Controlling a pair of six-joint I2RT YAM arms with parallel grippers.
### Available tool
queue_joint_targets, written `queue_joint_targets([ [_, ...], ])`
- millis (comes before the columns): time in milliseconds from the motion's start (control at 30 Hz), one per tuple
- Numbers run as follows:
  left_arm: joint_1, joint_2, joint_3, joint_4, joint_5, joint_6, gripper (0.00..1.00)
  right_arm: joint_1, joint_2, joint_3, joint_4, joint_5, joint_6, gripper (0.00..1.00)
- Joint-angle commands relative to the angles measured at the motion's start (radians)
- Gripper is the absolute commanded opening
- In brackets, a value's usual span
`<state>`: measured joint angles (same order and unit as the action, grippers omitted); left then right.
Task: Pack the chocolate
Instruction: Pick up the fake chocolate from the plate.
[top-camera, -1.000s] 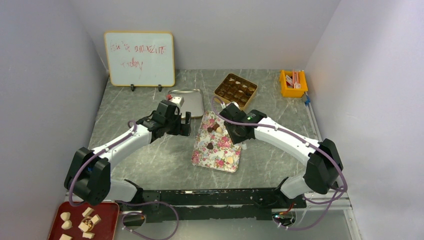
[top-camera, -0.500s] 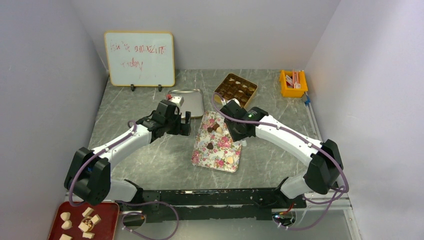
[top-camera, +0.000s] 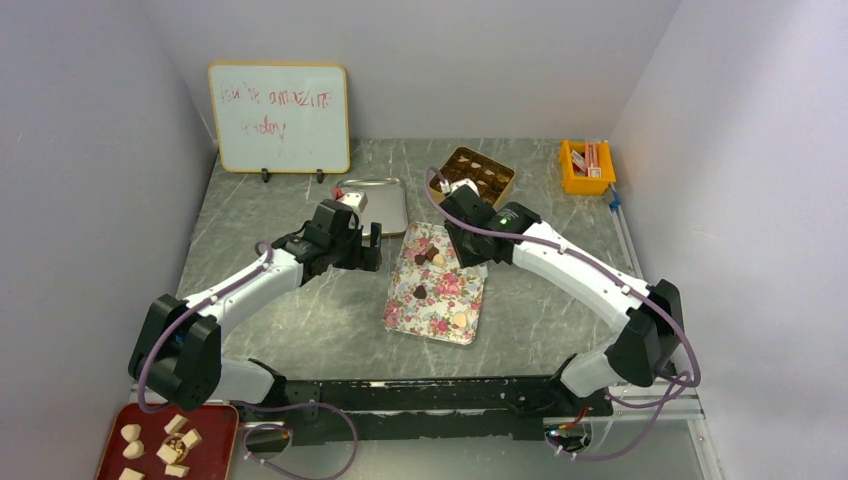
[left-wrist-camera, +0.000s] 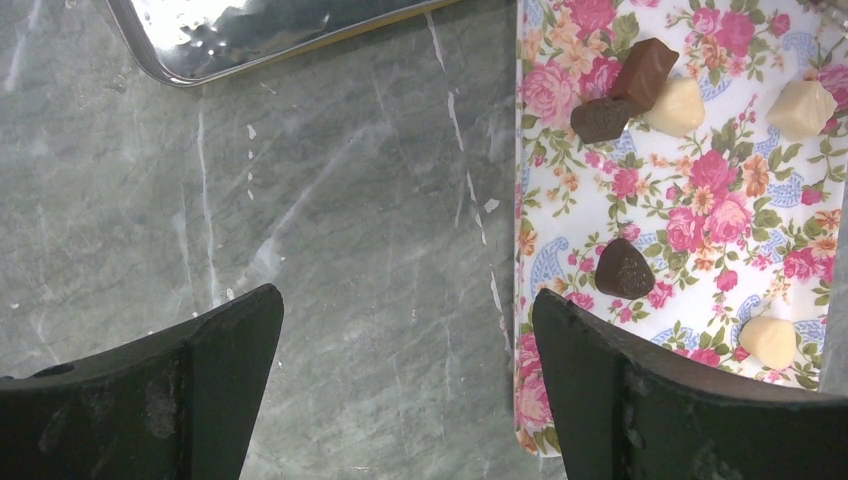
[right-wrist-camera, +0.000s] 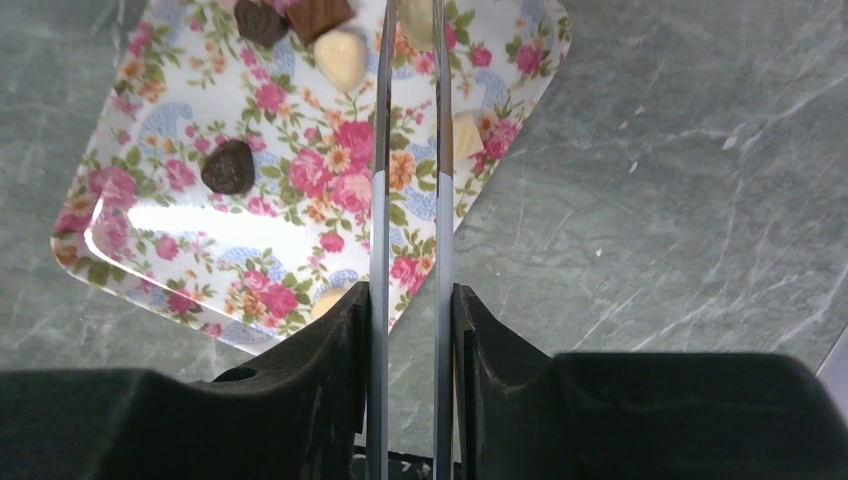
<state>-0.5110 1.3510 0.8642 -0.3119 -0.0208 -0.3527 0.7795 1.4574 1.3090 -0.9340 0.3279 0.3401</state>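
Note:
Chocolate lies on a floral tray (top-camera: 438, 300): a dark heart (left-wrist-camera: 624, 268), a brown bar (left-wrist-camera: 645, 72), and cream pieces (left-wrist-camera: 678, 107). A brown divided insert fills the gold box (top-camera: 473, 172) behind it. My left gripper (left-wrist-camera: 405, 300) hangs wide open over bare table at the tray's left edge, holding nothing. Over the tray's far right side, my right gripper (right-wrist-camera: 410, 290) is shut on metal tongs (right-wrist-camera: 380, 150). A cream piece (right-wrist-camera: 418, 15) shows between the tong blades at the top edge of the right wrist view; whether it is pinched I cannot tell.
A silver metal tray (top-camera: 378, 200) lies behind the left gripper. A whiteboard (top-camera: 279, 117) stands at the back left and an orange bin (top-camera: 587, 166) at the back right. A red tray (top-camera: 165, 440) with beige chunks sits at the near left.
My right gripper with the tongs has moved away from the tray's middle toward the gold box. The left arm has not moved.

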Motion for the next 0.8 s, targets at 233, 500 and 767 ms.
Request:
queue_joint_targets([
  [233, 0.006, -0.05, 0.009, 0.007, 0.01, 0.008, 1.0, -0.117, 0.138, 0.237, 0.119, 0.02, -0.073, 0.0],
  [500, 0.01, -0.062, 0.009, -0.002, 0.01, 0.011, 1.0, -0.229, 0.314, 0.448, 0.166, -0.014, -0.14, 0.0],
  [767, 0.014, -0.057, 0.002, 0.002, 0.012, 0.011, 1.0, -0.29, 0.458, 0.57, 0.229, -0.037, -0.163, 0.0],
])
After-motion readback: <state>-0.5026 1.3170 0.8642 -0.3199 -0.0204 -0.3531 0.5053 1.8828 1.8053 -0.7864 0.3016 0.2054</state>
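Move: Ahead of the right hand, which already holds a white chocolate in the tweezers, the chocolate box is centred about 22 cm out, 2 cm to the right and 13 cm lower. The metal tray lies some 14 cm ahead and 19 cm left; the flowered plate's middle is about 3 cm back and 5 cm left, both roughly 15 cm down. From the left hand the box is some 17 cm ahead, 22 cm right and 7 cm lower. Carrying the white chocolate in the tweezers off from above the plate, the right hand sweeps straight forward about 18 cm to the box, speeding up quickly and rising some 3 cm on the way before starting to sink slightly. The wrist tips the fingers about 10 degrees farther forward and turns nearly as much clockwise; the grip on the tweezers stays unchanged. ##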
